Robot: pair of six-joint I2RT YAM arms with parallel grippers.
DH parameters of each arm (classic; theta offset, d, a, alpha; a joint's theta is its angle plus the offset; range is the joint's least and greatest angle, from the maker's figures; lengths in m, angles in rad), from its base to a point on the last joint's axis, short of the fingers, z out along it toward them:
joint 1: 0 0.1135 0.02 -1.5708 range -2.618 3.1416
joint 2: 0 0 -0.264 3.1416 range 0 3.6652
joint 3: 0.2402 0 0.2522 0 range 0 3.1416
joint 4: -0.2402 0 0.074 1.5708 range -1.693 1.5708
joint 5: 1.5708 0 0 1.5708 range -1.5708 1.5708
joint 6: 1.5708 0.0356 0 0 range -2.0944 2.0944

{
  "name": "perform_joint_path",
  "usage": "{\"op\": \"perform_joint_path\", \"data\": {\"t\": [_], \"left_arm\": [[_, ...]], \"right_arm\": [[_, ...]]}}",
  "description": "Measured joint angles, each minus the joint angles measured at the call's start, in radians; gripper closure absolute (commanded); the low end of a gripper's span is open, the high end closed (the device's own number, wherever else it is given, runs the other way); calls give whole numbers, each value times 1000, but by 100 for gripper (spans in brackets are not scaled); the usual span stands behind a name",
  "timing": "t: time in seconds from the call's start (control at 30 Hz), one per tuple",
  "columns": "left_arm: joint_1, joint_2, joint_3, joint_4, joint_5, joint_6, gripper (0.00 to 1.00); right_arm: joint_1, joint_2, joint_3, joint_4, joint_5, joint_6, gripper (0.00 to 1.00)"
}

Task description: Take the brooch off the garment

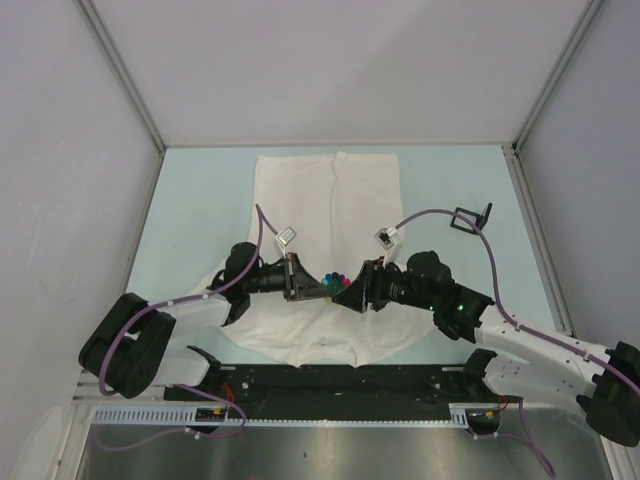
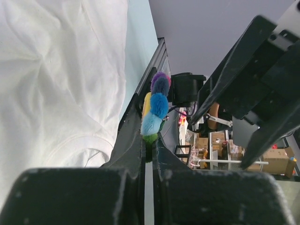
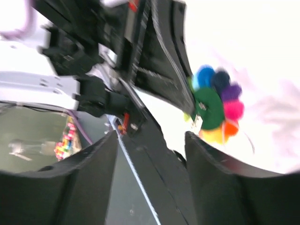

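Note:
The white garment (image 1: 330,190) lies flat on the pale blue table (image 1: 200,190). Both grippers meet over its lower middle, near the collar. My left gripper (image 1: 318,287) (image 2: 151,140) is shut on the rim of the rainbow-petalled brooch (image 1: 336,279) (image 2: 157,108), with a green petal pinched between its tips. In the right wrist view the brooch (image 3: 213,108) shows its green felt back against the white cloth (image 3: 262,47). My right gripper (image 1: 352,292) (image 3: 150,140) is open just beside the brooch, its fingers (image 3: 213,164) wide apart and gripping nothing. Whether the pin still passes through the cloth does not show.
A small black bracket (image 1: 472,218) sits on the table at the right, beside the right arm's cable. A black rail (image 1: 330,380) runs along the near edge by the arm bases. Grey walls close in the table at the back and both sides.

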Motion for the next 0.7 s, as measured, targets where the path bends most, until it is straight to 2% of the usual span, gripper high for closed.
{"op": "perform_joint_path", "data": {"t": [0.17, 0.3, 0.4, 0.7], "left_arm": [[0, 0, 0, 11, 0, -11, 100], [0, 0, 0, 11, 3, -14, 100], [0, -4, 0, 10, 3, -22, 99], [0, -23, 0, -19, -17, -26, 100]], "right_arm": [[35, -27, -1, -123, 104, -22, 56], [1, -52, -6, -155, 140, -21, 68], [10, -56, -8, -158, 162, -20, 74], [129, -10, -10, -130, 253, -22, 69]]}}
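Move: The brooch is already off the garment, pinched by its rim. Its middle lies roughly 3 cm right of the left hand's point and 1 cm ahead. From the right hand it is about 3 cm ahead, 4 cm left and 6 cm down, its green back showing. The pin sits on that back, some 1 cm ahead of the right hand, 3 cm left and 5 cm down. The garment's neckline lies about 10 cm nearer the base than the left hand, level sideways and 14 cm below. Down by about 3.5 cm towards the pin side of the brooch, the right hand sinks, swinging out some 2 cm to its right and forward a little, then easing back left and back. Its fingertips dip and turn a little forward, roughly 10 degrees in all, while the wide-open fingers close to less than half their gap, stopping just short of the pin. The left hand stays put and keeps the brooch pinched. ##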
